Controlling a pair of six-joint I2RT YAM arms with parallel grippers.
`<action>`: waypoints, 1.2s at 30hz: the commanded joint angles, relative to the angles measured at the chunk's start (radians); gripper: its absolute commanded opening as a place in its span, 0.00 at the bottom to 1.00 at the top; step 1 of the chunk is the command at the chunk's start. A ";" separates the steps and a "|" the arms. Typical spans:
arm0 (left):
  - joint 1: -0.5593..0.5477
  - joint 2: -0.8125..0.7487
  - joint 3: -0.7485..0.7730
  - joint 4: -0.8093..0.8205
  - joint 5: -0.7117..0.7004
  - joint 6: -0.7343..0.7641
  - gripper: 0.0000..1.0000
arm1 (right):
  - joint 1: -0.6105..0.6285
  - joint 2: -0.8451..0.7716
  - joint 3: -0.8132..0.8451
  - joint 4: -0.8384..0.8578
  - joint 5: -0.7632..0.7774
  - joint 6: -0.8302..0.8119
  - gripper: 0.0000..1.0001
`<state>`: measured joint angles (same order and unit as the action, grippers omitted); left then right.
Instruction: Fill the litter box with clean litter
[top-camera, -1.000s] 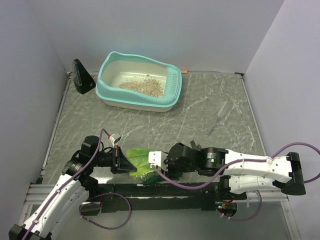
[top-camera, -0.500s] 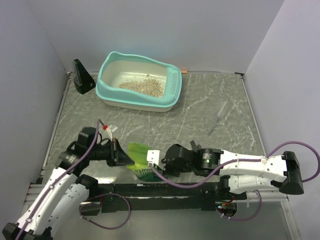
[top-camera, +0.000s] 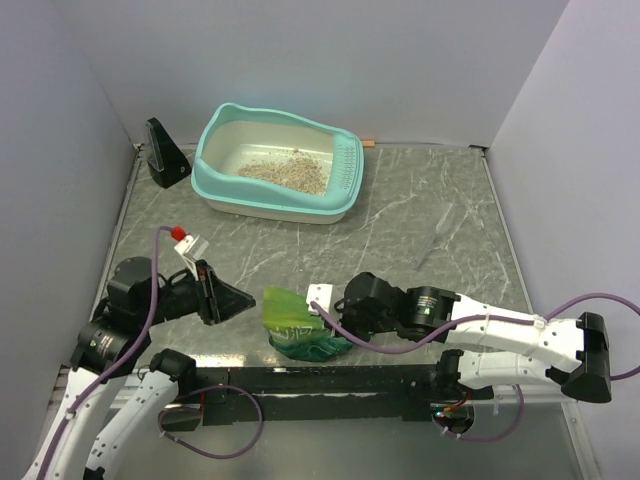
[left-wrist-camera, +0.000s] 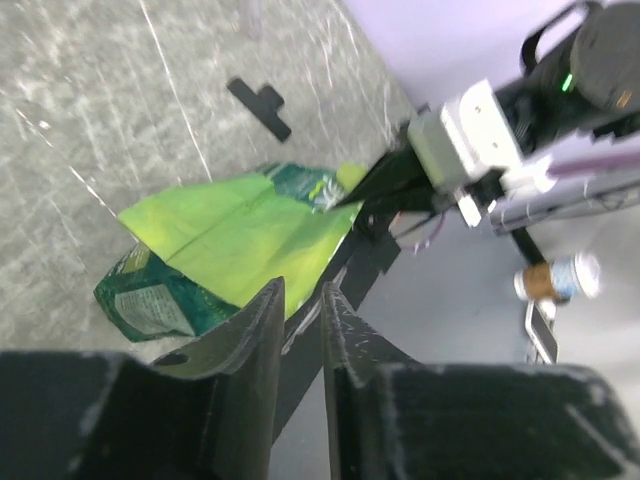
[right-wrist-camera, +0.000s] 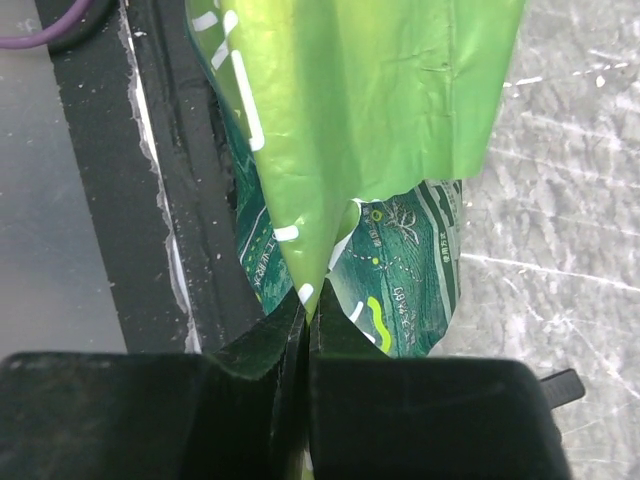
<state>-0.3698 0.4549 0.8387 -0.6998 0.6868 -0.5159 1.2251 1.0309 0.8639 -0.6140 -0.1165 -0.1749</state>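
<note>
The litter box, turquoise-rimmed with a cream inside, stands at the back left of the table. A patch of beige clean litter lies on its floor. A green printed pouch rests at the near edge of the table between the arms. My right gripper is shut on the pouch's light green top flap, pinched at the fingertips. My left gripper sits just left of the pouch, apart from it. Its jaws stand slightly open with nothing between them.
A black wedge-shaped stand sits beside the box's left end. A translucent scoop lies on the marble top at the right. A black rail runs along the near edge under the pouch. Grey walls close in both sides.
My left gripper has let go of the pouch, opened a little and drawn back to the left. My right gripper has shut on the pouch's flap and now holds it alone.
</note>
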 joint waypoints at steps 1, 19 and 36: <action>-0.001 0.053 -0.009 0.094 0.115 0.131 0.29 | -0.032 -0.043 -0.006 -0.115 -0.066 0.018 0.00; -0.414 0.346 0.080 0.281 -0.291 0.398 0.49 | -0.231 -0.009 0.003 -0.076 -0.126 0.094 0.00; -0.615 0.481 -0.033 0.444 -0.343 0.588 0.55 | -0.230 -0.060 -0.014 -0.079 -0.149 0.094 0.00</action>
<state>-0.9482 0.9081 0.8108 -0.3347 0.3424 0.0113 1.0069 1.0111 0.8562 -0.6479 -0.2863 -0.0937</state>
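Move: The litter bag's loose green mouth hangs about 11 cm to the left hand's right, roughly level with it front to back and some 10 cm lower. The bag's body rests about 14 cm right, 3 cm back and 20 cm down from that hand. From the right hand, already pinching the mouth's other end, the loose part lies about 9 cm left and 1 cm ahead, near its height; the black scraper lies some 10 cm right, 8 cm ahead and 14 cm down. The left hand reaches about 10 cm to the right to the loose green mouth of the litter bag, easing slightly forward early on and then sinking some 6 cm, while its fingers spread to about twice their gap and the wrist rolls and swings clockwise so that they point more squarely right, astride the flap without shutting on it. The right hand keeps its pinch on the mouth's other end, shifting it a couple of centimetres forward and right with a clockwise turn of about 10 degrees, then holding almost still. ##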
